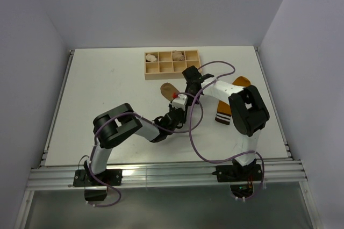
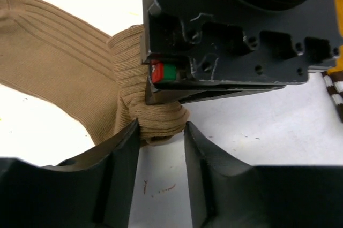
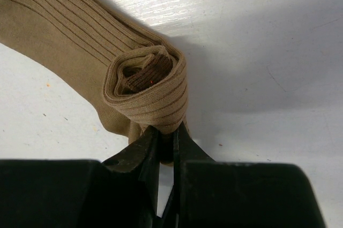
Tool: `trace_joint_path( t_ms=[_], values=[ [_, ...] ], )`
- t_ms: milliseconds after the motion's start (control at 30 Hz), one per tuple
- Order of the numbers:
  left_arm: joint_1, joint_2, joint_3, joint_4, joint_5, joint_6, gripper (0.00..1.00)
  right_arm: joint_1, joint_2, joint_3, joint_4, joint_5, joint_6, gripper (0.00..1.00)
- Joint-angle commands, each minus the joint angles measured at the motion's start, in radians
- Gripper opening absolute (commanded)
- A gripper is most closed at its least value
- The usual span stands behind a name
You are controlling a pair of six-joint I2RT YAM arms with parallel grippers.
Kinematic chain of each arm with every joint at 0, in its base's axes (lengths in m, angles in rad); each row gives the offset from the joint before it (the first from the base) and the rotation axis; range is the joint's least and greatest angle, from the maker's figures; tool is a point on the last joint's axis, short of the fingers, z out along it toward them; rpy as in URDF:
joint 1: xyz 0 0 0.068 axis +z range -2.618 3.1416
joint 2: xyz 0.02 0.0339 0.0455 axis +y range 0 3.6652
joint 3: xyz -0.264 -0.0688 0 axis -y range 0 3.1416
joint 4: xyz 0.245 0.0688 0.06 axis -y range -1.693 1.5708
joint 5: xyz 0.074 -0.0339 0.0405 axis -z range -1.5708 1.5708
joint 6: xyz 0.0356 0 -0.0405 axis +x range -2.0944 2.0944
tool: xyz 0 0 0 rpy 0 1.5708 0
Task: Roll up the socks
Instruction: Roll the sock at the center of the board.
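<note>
The tan-brown sock (image 1: 167, 88) lies mid-table, its near end wound into a roll (image 3: 144, 83) with the dark brown part at the core. My right gripper (image 3: 167, 134) is shut on the roll's outer layer, pinching a fold of fabric. From the opposite side my left gripper (image 2: 161, 129) has its two fingertips pressed against the bunched end of the same sock (image 2: 161, 121). In the top view the right gripper (image 1: 187, 92) and the left gripper (image 1: 176, 105) meet over the sock. The mustard-orange sock (image 1: 242, 83) lies flat to the right, its striped cuff (image 1: 223, 117) nearer me.
A wooden compartment tray (image 1: 156, 69) stands at the back, with pale fabric bundles in its far cells. Purple cables (image 1: 196, 132) loop between the arms. The right gripper's black body (image 2: 230, 24) fills the top of the left wrist view.
</note>
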Motion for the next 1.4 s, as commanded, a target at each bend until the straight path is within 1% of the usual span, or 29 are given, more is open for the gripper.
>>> trace_joint_path(
  t_ms=[0, 67, 133, 167, 233, 267, 433, 467, 667, 700, 767, 800, 867, 900, 967, 1000, 1067, 1100, 1200, 1367],
  values=[
    [-0.012, 0.028, 0.037, 0.025, -0.004, 0.022, 0.39, 0.017, 0.056, -0.008, -0.109, -0.019, -0.009, 0.0],
    [-0.01, 0.039, 0.042, 0.012, -0.004, 0.022, 0.29, 0.017, 0.058, -0.009, -0.104, -0.029, -0.016, 0.0],
    [-0.01, 0.04, 0.039, 0.009, -0.001, 0.019, 0.22, 0.017, 0.059, -0.011, -0.102, -0.045, -0.022, 0.0],
    [-0.01, 0.04, 0.034, 0.006, 0.004, 0.012, 0.15, 0.017, 0.059, -0.015, -0.098, -0.05, -0.022, 0.0],
    [-0.01, 0.042, 0.031, 0.0, 0.01, 0.009, 0.08, 0.017, 0.056, -0.023, -0.087, -0.067, -0.022, 0.02],
    [-0.01, 0.042, 0.031, -0.005, 0.01, 0.001, 0.0, 0.017, 0.055, -0.031, -0.076, -0.071, -0.019, 0.03],
    [-0.007, 0.033, 0.014, -0.02, 0.038, -0.025, 0.0, 0.016, 0.036, -0.048, -0.049, -0.096, -0.006, 0.14],
    [-0.006, 0.024, 0.005, -0.018, 0.05, -0.042, 0.0, 0.014, 0.03, -0.055, -0.035, -0.099, -0.003, 0.17],
    [0.011, -0.002, -0.032, -0.015, 0.094, -0.103, 0.0, 0.008, 0.021, -0.068, -0.006, -0.134, 0.007, 0.2],
    [0.019, -0.004, -0.035, -0.014, 0.104, -0.112, 0.0, 0.007, 0.019, -0.071, 0.0, -0.137, 0.009, 0.25],
    [0.028, -0.007, -0.044, -0.009, 0.127, -0.143, 0.0, 0.002, 0.0, -0.095, 0.034, -0.151, 0.015, 0.29],
    [0.033, -0.007, -0.046, -0.009, 0.146, -0.152, 0.0, -0.001, -0.011, -0.109, 0.049, -0.165, 0.029, 0.33],
    [0.045, -0.004, -0.047, -0.015, 0.16, -0.174, 0.0, -0.015, -0.037, -0.143, 0.088, -0.174, 0.036, 0.38],
    [0.051, -0.006, -0.05, -0.015, 0.171, -0.181, 0.0, -0.019, -0.048, -0.153, 0.1, -0.182, 0.044, 0.43],
    [0.057, -0.002, -0.058, -0.015, 0.185, -0.204, 0.01, -0.032, -0.068, -0.178, 0.127, -0.184, 0.052, 0.48],
    [0.068, -0.004, -0.06, -0.012, 0.199, -0.214, 0.0, -0.035, -0.085, -0.186, 0.137, -0.18, 0.059, 0.52],
    [0.077, -0.007, -0.072, -0.008, 0.209, -0.237, 0.0, -0.044, -0.103, -0.207, 0.16, -0.171, 0.067, 0.54],
    [0.086, -0.009, -0.076, -0.006, 0.214, -0.243, 0.0, -0.052, -0.114, -0.215, 0.17, -0.167, 0.078, 0.57],
    [0.103, -0.01, -0.086, 0.003, 0.245, -0.269, 0.0, -0.068, -0.157, -0.255, 0.213, -0.17, 0.099, 0.59],
    [0.128, -0.007, -0.101, 0.017, 0.3, -0.303, 0.0, -0.099, -0.234, -0.325, 0.313, -0.188, 0.116, 0.6]
  ],
)
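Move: The roll in the brown sock sits right at both hands: its middle is about 2 cm ahead of the left hand and 1 cm below, and about 2 cm ahead and 1 cm to the left of the right hand, level with it. From the left hand, the sock's flat toe lies some 7 cm ahead and 8 cm to the left, and the divided box about 19 cm ahead and 6 cm left. The orange sock lies roughly 19 cm to the right of the right hand, level with it. Almost without travelling, the left hand shuts its half-open fingers on the near end of the roll, then keeps the pinch and rolls about its own pointing line by nearly 20 degrees, left side down. The right hand keeps its grip until the left has closed, then opens wide, lets go, and backs off about 2 cm and slightly to the right, its fingertips tilting some 15 degrees to the left. ##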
